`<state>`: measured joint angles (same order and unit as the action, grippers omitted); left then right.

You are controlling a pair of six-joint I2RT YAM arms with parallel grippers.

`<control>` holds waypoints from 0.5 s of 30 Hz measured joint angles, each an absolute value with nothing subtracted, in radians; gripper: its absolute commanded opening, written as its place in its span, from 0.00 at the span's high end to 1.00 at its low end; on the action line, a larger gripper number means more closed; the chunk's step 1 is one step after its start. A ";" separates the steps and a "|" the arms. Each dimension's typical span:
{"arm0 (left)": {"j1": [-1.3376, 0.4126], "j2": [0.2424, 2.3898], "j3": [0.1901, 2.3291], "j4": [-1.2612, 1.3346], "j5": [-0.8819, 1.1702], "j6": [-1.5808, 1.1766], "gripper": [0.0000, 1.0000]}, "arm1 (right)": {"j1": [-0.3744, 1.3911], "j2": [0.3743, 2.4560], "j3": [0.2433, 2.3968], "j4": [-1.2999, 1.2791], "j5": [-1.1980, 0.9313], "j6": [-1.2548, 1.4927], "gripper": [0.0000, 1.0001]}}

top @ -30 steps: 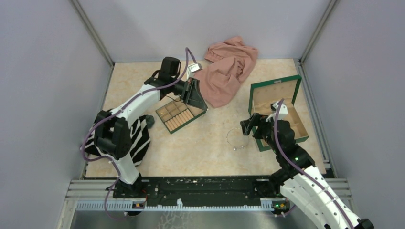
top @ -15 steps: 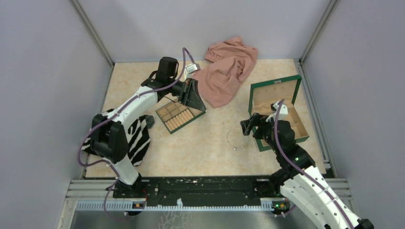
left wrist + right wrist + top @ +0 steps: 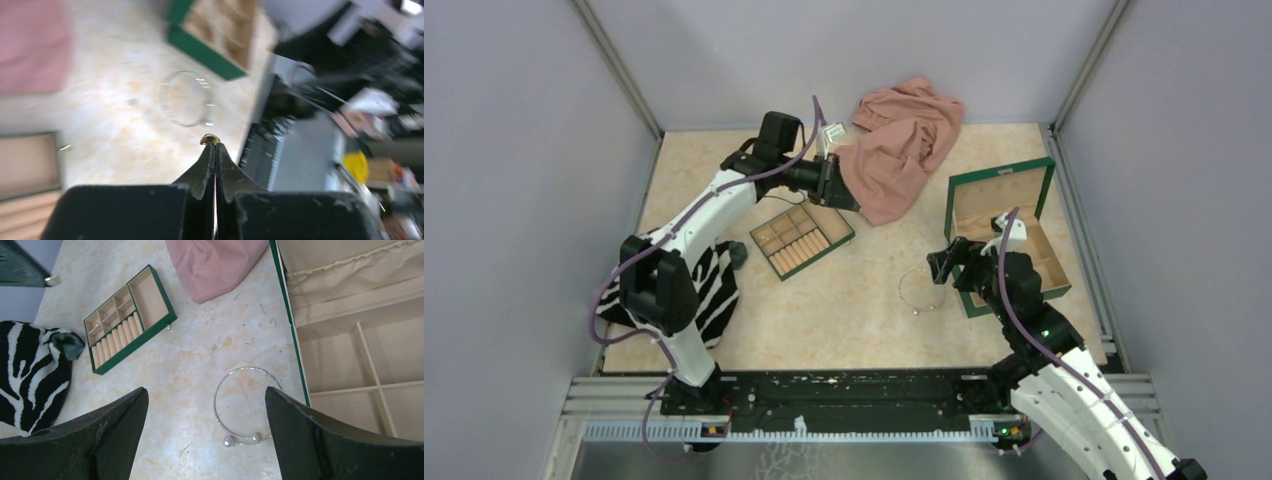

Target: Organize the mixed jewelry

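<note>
The thin silvery loop necklace (image 3: 921, 290) with two bead ends lies on the table beside the green box. In the right wrist view it (image 3: 246, 405) lies below and between my open right gripper's (image 3: 205, 389) fingers, which do not touch it. My right gripper (image 3: 944, 264) is empty. My left gripper (image 3: 852, 203) is raised by the pink cloth's edge, behind the slotted tray. It (image 3: 215, 143) is shut on a tiny gold-coloured piece (image 3: 210, 139) at its tips. The loop (image 3: 186, 97) shows blurred in the left wrist view.
The green-edged slotted tray (image 3: 801, 238) lies left of centre, with a tiny bead (image 3: 168, 327) by its corner. The open green wooden compartment box (image 3: 1009, 235) stands at the right. A pink cloth (image 3: 899, 150) lies at the back, a zebra-striped cloth (image 3: 709, 285) at the left.
My left gripper has come down a little and moved slightly back. The right arm and the necklace have not moved.
</note>
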<state>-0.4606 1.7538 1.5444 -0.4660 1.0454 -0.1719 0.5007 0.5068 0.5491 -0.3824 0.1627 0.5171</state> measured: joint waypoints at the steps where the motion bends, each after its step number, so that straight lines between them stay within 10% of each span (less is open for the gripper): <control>1: -0.460 1.765 1.570 -0.497 0.939 -0.176 1.00 | 0.501 0.507 0.549 -0.382 0.162 0.517 0.14; 15: -0.434 1.855 1.514 -0.628 0.065 -0.276 1.00 | 0.501 0.514 0.550 -0.383 0.156 0.517 0.14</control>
<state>-0.4343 1.8553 1.5135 -0.6285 0.0647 -0.2764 0.5007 0.5137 0.5495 -0.3828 0.1562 0.5167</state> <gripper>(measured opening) 0.005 0.861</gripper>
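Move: The left hand already holds a small gold piece in its shut fingertips. The divided tray's middle lies about 8 cm ahead, 12 cm to the left and some 24 cm below; its left-end compartment, with two gold earrings in it, is roughly 8 cm ahead and 20 cm left. A pearl earring lies by the tray's right corner, about 7 cm straight ahead. From the idle right hand the tray is some 16 cm ahead, 30 cm left and 18 cm below. Down, left and forward in one quick sweep, the left hand carries the gold piece towards the divided tray, sinking about 14 cm; it goes forward first, then mostly left and down. The wrist swings some 60 degrees, counter-clockwise and over, so the fingers turn from pointing right to pointing steeply down, and stay shut on the piece. ##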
